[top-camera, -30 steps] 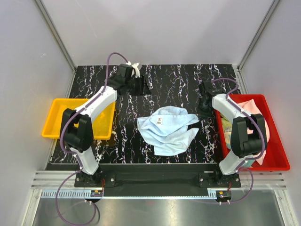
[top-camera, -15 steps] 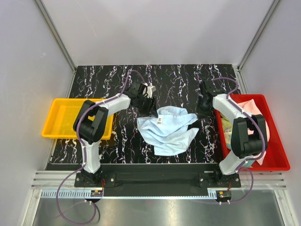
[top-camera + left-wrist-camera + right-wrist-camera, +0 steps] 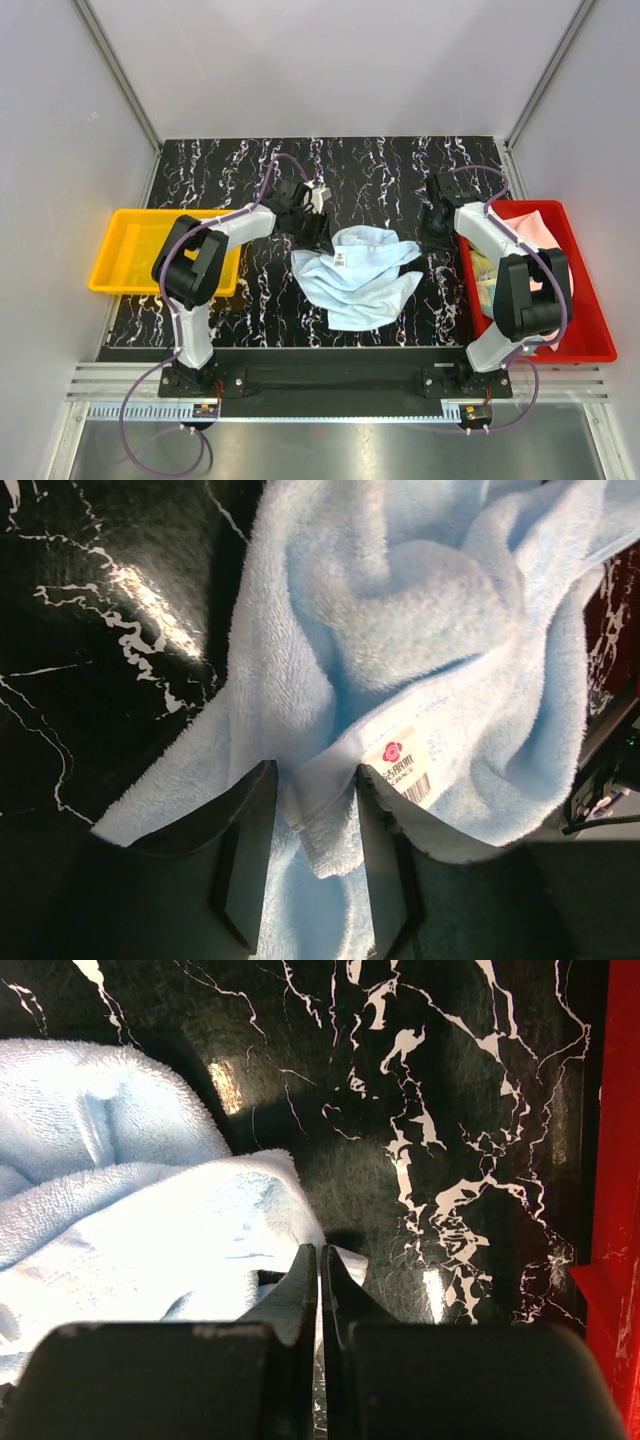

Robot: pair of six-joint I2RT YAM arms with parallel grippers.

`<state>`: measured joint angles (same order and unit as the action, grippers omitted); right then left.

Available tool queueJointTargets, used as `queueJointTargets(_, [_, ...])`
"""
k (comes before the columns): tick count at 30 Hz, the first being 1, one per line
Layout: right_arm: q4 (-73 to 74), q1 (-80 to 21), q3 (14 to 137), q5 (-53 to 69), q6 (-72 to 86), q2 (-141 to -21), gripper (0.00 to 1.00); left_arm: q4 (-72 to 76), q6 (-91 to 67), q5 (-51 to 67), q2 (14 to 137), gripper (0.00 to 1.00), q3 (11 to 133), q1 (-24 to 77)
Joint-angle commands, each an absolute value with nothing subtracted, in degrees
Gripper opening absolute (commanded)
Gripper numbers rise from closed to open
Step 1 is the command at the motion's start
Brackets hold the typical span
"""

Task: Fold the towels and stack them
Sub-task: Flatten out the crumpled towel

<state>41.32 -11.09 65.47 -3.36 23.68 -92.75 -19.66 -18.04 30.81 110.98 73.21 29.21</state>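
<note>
A crumpled light blue towel [image 3: 355, 270] lies mid-table. My left gripper [image 3: 318, 232] is at its upper left edge. In the left wrist view its fingers [image 3: 315, 770] stand apart astride a raised fold of the towel [image 3: 400, 610], next to a white label [image 3: 405, 765]. My right gripper [image 3: 434, 235] sits at the towel's right corner. In the right wrist view its jaws [image 3: 319, 1250] are shut, with the corner of the towel [image 3: 150, 1230] showing on both sides of the tips. More towels, pale pink [image 3: 545, 228] and yellow-green [image 3: 487, 290], lie in the red tray [image 3: 590, 345].
A yellow tray [image 3: 115, 250] stands at the table's left edge, under the left arm's elbow. The red tray lines the right edge, close beside the right arm. Black marbled tabletop [image 3: 400, 170] shows behind the towel.
The left arm has swung from the table's back left down to the blue towel's upper left edge, and its jaws have narrowed. The right arm and the towel have stayed put.
</note>
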Motion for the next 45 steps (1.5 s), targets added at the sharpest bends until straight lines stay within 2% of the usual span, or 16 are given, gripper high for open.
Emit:
queueJointTargets(1, [40.0, -10.8, 65.4, -2.6, 23.2, -90.7, 0.00, -17.8, -18.0, 31.5, 105.7, 0.39, 73.2, 29.6])
queueJointTargets(5, [40.0, -10.8, 65.6, -2.4, 23.2, -90.7, 0.00, -19.7, -17.7, 29.1, 104.6, 0.19, 75.0, 29.5])
queueJointTargets(6, [39.9, -10.8, 65.7, -2.4, 23.3, -90.6, 0.00, -19.7, -17.8, 29.0, 104.4, 0.09, 75.3, 29.5])
queueJointTargets(8, [39.2, -10.8, 65.7, -1.8, 23.2, -90.4, 0.00, -20.1, -18.0, 28.9, 104.5, 0.01, 76.5, 29.5])
queueJointTargets(14, [35.7, -10.7, 68.1, -1.0, 20.7, -87.5, 0.00, -24.8, -16.9, 22.6, 104.0, 0.00, 82.3, 29.4])
queueJointTargets(17, [34.3, -10.8, 74.9, -1.5, 16.4, -86.1, 0.00, -27.9, -16.5, 17.2, 102.9, 0.00, 90.0, 28.1])
queueJointTargets(23, [34.4, -10.8, 97.6, 4.0, 7.1, -84.6, 0.00, -38.7, -13.9, 9.4, 102.6, 0.00, 114.3, 26.5])
queueJointTargets(26, [32.6, -11.1, 104.0, 9.9, 0.7, -82.3, 0.00, -42.6, -12.2, 6.9, 102.6, 0.00, 125.4, 26.5])
queueJointTargets(28, [30.2, -11.2, 105.3, 11.7, -3.8, -80.3, 0.00, -43.0, -11.6, 6.6, 100.2, 0.00, 128.4, 26.5])
queueJointTargets(31, [34.4, -11.2, 111.5, 18.1, -9.6, -78.7, 0.00, -40.7, -11.6, 6.8, 93.1, 0.00, 128.2, 26.5])
queueJointTargets(36, [30.2, -11.1, 105.4, 28.1, -11.9, -66.6, 0.00, -34.9, -11.3, 10.6, 80.9, 0.00, 120.3, 29.2])
queueJointTargets(45, [32.6, -11.1, 101.5, 33.6, -7.5, -49.1, 0.00, -33.3, -14.0, 18.0, 66.0, 0.00, 115.5, 37.1])
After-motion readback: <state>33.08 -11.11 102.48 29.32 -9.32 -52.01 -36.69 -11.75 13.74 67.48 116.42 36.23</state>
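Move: The towel corner by the white tag lies right at my left hand, between its open fingers and about 1 cm below the hand point; the tag is some 3 cm to the right and 2 cm back. The crumpled middle of the towel lies 7 cm right and 7 cm back of that hand. My right hand already pinches the other corner, about 22 cm to the right of my left hand and level with it; the tagged corner is thus about 22 cm to my right hand's left. I shut my left fingers on the tagged corner while easing up a few centimetres, my right hand keeping its pinch nearly still. Then I sweep both hands up together by some 50 cm, first about 10 cm forward and then back past where they began, tipping the fingers up from pointing down and drifting left, the left hand more, so the towel's top edge is drawn out between them. ##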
